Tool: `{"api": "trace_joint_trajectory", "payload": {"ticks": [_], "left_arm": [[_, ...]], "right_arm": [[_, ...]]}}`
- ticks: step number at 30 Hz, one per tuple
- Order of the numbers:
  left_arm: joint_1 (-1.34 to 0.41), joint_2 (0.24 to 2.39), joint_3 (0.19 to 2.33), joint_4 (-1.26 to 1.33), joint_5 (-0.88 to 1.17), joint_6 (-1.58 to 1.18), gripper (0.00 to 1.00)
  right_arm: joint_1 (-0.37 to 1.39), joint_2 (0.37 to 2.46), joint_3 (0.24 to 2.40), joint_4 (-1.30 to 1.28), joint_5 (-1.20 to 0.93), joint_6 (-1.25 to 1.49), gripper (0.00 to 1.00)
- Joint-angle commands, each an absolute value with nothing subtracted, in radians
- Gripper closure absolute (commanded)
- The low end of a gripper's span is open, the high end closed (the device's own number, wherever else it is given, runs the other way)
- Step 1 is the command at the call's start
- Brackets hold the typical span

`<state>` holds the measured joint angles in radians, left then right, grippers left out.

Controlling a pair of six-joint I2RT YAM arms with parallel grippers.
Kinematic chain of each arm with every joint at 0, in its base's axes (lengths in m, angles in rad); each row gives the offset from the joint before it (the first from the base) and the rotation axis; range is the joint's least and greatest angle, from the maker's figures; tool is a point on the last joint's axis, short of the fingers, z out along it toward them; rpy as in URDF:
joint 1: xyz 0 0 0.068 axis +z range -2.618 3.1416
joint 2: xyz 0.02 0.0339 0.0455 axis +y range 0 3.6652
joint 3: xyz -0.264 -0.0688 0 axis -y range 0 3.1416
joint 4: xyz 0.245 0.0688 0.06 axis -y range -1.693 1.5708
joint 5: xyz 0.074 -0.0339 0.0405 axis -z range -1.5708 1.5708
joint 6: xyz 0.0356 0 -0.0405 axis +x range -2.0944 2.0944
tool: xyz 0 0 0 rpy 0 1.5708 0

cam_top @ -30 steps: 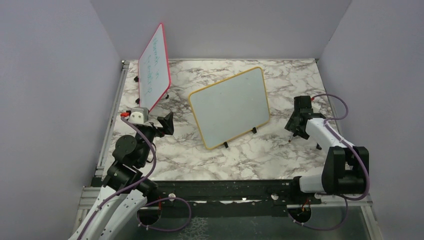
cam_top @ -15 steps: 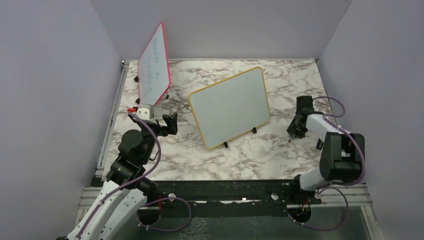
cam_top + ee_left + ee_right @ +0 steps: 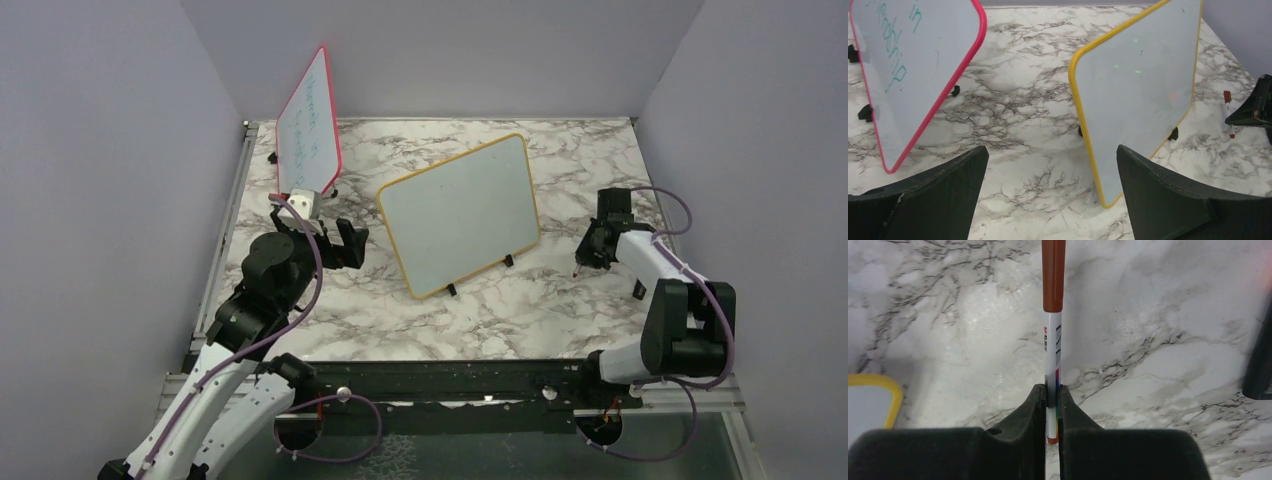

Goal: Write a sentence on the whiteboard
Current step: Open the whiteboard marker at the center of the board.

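The whiteboard [image 3: 460, 215] with the yellow-orange frame stands tilted on small black feet mid-table; its face [image 3: 1138, 90] is blank, and no sentence shows on it. My right gripper [image 3: 592, 250] is low over the table to the board's right, shut on a white marker [image 3: 1053, 340] with a red-brown cap. The marker points away from the jaws [image 3: 1051, 390] and lies close to the marble. The left wrist view shows the marker [image 3: 1229, 112] past the board's right edge. My left gripper [image 3: 345, 243] hangs open left of the board, nothing between its fingers [image 3: 1053, 152].
A red-pink-framed board [image 3: 308, 130] with faint green-blue writing leans at the back left, also large in the left wrist view [image 3: 908, 75]. A small black object [image 3: 637, 291] lies near the right arm. Grey walls enclose the marble table [image 3: 500, 310].
My right gripper has closed onto the marker. The left arm has shifted slightly to the right, bringing its open gripper closer to the yellow-framed board.
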<state>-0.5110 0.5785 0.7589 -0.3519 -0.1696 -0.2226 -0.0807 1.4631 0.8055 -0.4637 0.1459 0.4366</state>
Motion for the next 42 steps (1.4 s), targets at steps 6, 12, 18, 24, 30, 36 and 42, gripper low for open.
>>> {"api": "trace_joint_trajectory", "payload": {"ticks": [6, 12, 18, 24, 30, 36, 42], "left_arm": [[-0.512, 0.627, 0.833, -0.433, -0.003, -0.277, 0.01], [-0.512, 0.669, 0.878, -0.445, 0.031, -0.263, 0.01], [-0.512, 0.714, 0.913, -0.471, 0.08, -0.197, 0.01], [-0.512, 0.718, 0.932, -0.484, 0.189, -0.059, 0.01], [-0.512, 0.749, 0.945, -0.471, 0.338, 0.087, 0.01], [-0.514, 0.839, 1.015, -0.453, 0.431, 0.015, 0.01], [-0.514, 0.884, 1.027, -0.432, 0.453, -0.154, 0.01]], "right_arm": [[-0.053, 1.193, 0.795, -0.52, -0.055, 0.368, 0.99], [0.085, 1.089, 0.884, -0.639, -0.084, 0.29, 0.99], [0.25, 1.081, 1.005, -0.727, -0.121, 0.265, 0.99], [0.378, 1.106, 1.102, -0.784, -0.179, 0.238, 0.99], [0.499, 1.148, 1.175, -0.822, -0.231, 0.18, 0.99], [0.635, 1.183, 1.238, -0.814, -0.265, 0.101, 0.99], [0.704, 1.221, 1.267, -0.753, -0.33, 0.041, 0.99]]}}
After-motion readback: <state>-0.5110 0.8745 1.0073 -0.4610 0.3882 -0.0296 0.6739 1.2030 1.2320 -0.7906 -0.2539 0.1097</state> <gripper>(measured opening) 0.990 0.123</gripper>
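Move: The marker is already between my right fingers near its back end, its middle about 3 cm ahead of them and 1 cm right. The whiteboard's middle is some 31 cm left, 7 cm ahead and 9 cm up; a black orange-tipped stick lies about 13 cm right, 3 cm back. From my left hand the marker is roughly 63 cm right, 7 ahead, 25 below, the whiteboard's middle about 31 right, 11 ahead and 16 below. I first lift the marker nearly straight up off the table, then carry it leftward in front of the whiteboard towards my left hand, ending about 27 cm left, 20 up and 8 back, while my right wrist swings some 70 degrees counter-clockwise. My right fingers keep their pinch. My wide-open left hand slides 9 cm right to meet it, turning clockwise. ##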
